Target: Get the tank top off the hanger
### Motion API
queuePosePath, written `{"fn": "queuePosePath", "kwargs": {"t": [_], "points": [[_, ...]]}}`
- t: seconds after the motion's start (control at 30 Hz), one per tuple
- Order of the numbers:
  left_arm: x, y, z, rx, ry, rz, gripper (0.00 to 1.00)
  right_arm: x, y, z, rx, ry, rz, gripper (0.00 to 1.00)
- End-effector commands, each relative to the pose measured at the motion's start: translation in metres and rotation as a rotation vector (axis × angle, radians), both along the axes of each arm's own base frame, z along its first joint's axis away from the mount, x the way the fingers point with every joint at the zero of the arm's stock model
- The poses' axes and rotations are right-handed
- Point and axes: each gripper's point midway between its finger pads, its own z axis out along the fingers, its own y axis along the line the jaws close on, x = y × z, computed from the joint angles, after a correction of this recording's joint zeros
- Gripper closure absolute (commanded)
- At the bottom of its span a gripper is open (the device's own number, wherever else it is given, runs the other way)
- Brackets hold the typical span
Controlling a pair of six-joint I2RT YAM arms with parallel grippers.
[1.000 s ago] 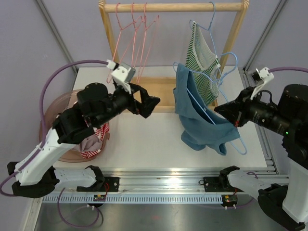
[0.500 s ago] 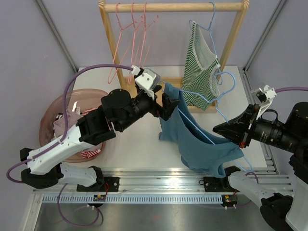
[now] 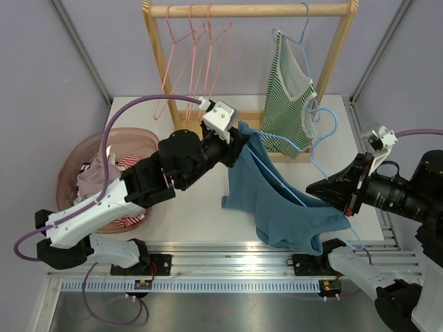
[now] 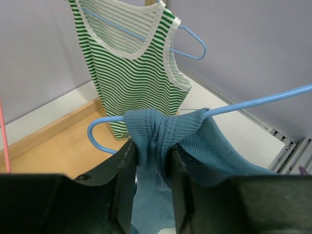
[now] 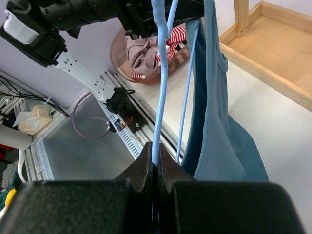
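Observation:
A blue tank top [image 3: 284,207] hangs on a light blue wire hanger [image 3: 278,182], held off the rack above the table. My left gripper [image 3: 239,138] is shut on the top's bunched shoulder, seen between the jaws in the left wrist view [image 4: 150,146], where the fabric [image 4: 161,129] still sits over the hanger's arm [image 4: 253,101]. My right gripper [image 3: 313,187] is shut on the hanger's wire, which runs up from the jaws in the right wrist view [image 5: 155,155]. The top [image 5: 214,122] hangs to the right of the hanger [image 5: 160,73] there.
A green striped tank top [image 3: 287,83] hangs on another blue hanger on the wooden rack [image 3: 249,10], close behind the blue one. Pink hangers [image 3: 194,48] hang at the rack's left. A pink basket [image 3: 76,155] of clothes stands at the left. A metal rail [image 3: 235,259] runs along the near edge.
My left arm swung right from beside the basket and shut on the blue top's shoulder. My right gripper drew the hanger and top away from the rack, toward the near right.

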Motion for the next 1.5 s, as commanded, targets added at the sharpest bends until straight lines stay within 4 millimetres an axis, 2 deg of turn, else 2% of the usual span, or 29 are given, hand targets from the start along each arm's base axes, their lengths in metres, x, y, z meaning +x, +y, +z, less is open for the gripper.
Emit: {"fn": "queuePosePath", "kwargs": {"t": [0.0, 0.07, 0.13, 0.33, 0.37, 0.5, 0.6, 0.63, 0.7, 0.73, 0.77, 0.8, 0.83, 0.87, 0.9, 0.93, 0.97, 1.03, 1.07, 1.13, 1.17, 1.2, 1.23, 1.27, 1.3, 1.33, 1.43, 1.47], "points": [[0.009, 0.019, 0.011, -0.045, -0.021, 0.098, 0.75, 0.016, 0.0, 0.005, -0.006, -0.067, -0.027, 1.0], [0.013, 0.036, 0.008, -0.044, -0.01, 0.169, 0.88, 0.021, 0.001, -0.004, -0.03, -0.058, -0.024, 1.0], [0.018, 0.055, 0.004, -0.035, -0.002, 0.256, 0.93, 0.022, 0.003, -0.013, -0.052, -0.043, -0.003, 1.0], [0.034, 0.115, -0.01, -0.062, 0.079, 0.445, 1.0, 0.008, 0.006, -0.029, -0.103, -0.049, 0.088, 1.0], [0.044, 0.129, -0.013, -0.093, 0.106, 0.492, 1.0, 0.003, 0.005, -0.03, -0.108, -0.068, 0.103, 1.0], [0.052, 0.151, -0.021, -0.127, 0.157, 0.522, 1.0, -0.008, 0.0, -0.028, -0.103, -0.119, 0.122, 1.0], [0.052, 0.148, -0.025, -0.132, 0.181, 0.496, 1.0, -0.007, -0.005, -0.021, -0.104, -0.202, 0.095, 1.0], [0.049, 0.141, -0.029, -0.128, 0.194, 0.456, 1.0, -0.003, -0.006, -0.021, -0.105, -0.214, 0.077, 1.0], [0.044, 0.13, -0.031, -0.128, 0.205, 0.387, 1.0, -0.001, -0.007, -0.004, -0.051, -0.321, 0.052, 1.0], [0.035, 0.116, -0.033, -0.138, 0.215, 0.288, 1.0, 0.005, -0.001, -0.014, -0.04, -0.316, 0.068, 1.0], [0.029, 0.109, -0.033, -0.146, 0.215, 0.235, 1.0, 0.0, -0.001, 0.011, 0.04, -0.453, 0.063, 1.0], [0.024, 0.103, -0.034, -0.154, 0.22, 0.191, 1.0, -0.004, 0.003, 0.016, 0.092, -0.476, 0.084, 1.0], [0.014, 0.093, -0.033, -0.172, 0.227, 0.113, 1.0, 0.005, 0.011, 0.001, 0.106, -0.47, 0.1, 1.0], [0.007, 0.089, -0.037, -0.18, 0.241, 0.074, 1.0, -0.006, 0.009, 0.029, 0.211, -0.604, 0.101, 1.0], [0.001, 0.085, -0.04, -0.174, 0.251, 0.034, 1.0, -0.007, 0.01, 0.035, 0.258, -0.635, 0.102, 1.0], [-0.012, 0.073, -0.039, -0.18, 0.256, -0.065, 1.0, 0.003, 0.018, 0.023, 0.298, -0.589, 0.106, 1.0], [-0.024, 0.067, -0.049, -0.157, 0.259, -0.132, 1.0, -0.004, 0.015, 0.047, 0.383, -0.694, 0.11, 1.0], [-0.049, 0.053, -0.056, -0.124, 0.254, -0.279, 1.0, 0.002, 0.021, 0.053, 0.463, -0.677, 0.12, 1.0], [-0.06, 0.047, -0.065, -0.083, 0.238, -0.335, 1.0, 0.007, 0.025, 0.065, 0.502, -0.693, 0.127, 1.0], [-0.076, 0.042, -0.093, -0.017, 0.262, -0.401, 1.0, 0.014, 0.029, 0.076, 0.553, -0.686, 0.13, 1.0], [-0.084, 0.039, -0.103, 0.007, 0.268, -0.436, 1.0, 0.015, 0.03, 0.089, 0.605, -0.708, 0.141, 1.0], [-0.091, 0.039, -0.124, 0.038, 0.293, -0.461, 1.0, 0.017, 0.03, 0.096, 0.635, -0.728, 0.135, 1.0], [-0.097, 0.037, -0.133, 0.052, 0.307, -0.489, 1.0, 0.019, 0.028, 0.1, 0.666, -0.74, 0.123, 1.0], [-0.1, 0.038, -0.141, 0.062, 0.321, -0.484, 1.0, 0.019, 0.023, 0.111, 0.707, -0.782, 0.099, 1.0], [-0.097, 0.041, -0.151, 0.072, 0.341, -0.444, 1.0, 0.031, 0.015, 0.118, 0.739, -0.776, 0.018, 1.0], [-0.086, 0.05, -0.164, 0.077, 0.369, -0.349, 1.0, 0.034, 0.008, 0.127, 0.733, -0.81, -0.039, 1.0], [-0.07, 0.069, -0.18, 0.096, 0.385, -0.195, 1.0, 0.073, -0.006, 0.113, 0.638, -0.756, -0.252, 1.0], [-0.067, 0.073, -0.181, 0.089, 0.398, -0.161, 1.0, 0.076, -0.009, 0.107, 0.631, -0.754, -0.28, 1.0]]}}
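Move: The tank top's bunched shoulder strap, beside one end of the blue hanger, is already between the left hand's half-closed fingers; the garment's body hangs about 8 cm back, 9 cm right and 12 cm below. Some 20 cm ahead and 15 cm right, slightly lower, hangs the striped top; the pink hangers are about 18 cm ahead and 9 cm left, roughly level. From the right hand, gripping the hanger, the strap lies about 14 cm left, 8 cm ahead, level. The tank top's strap is pinched as the left fingers shut, then pulled left about 14 cm and a little forward, away from the right hand, before being carried down, back and partly right again, the wrist tipping down. The right hand keeps the hanger clamped, dips a few centimetres, then lifts forward and up, tilting its fingers upward by some 45 degrees. ##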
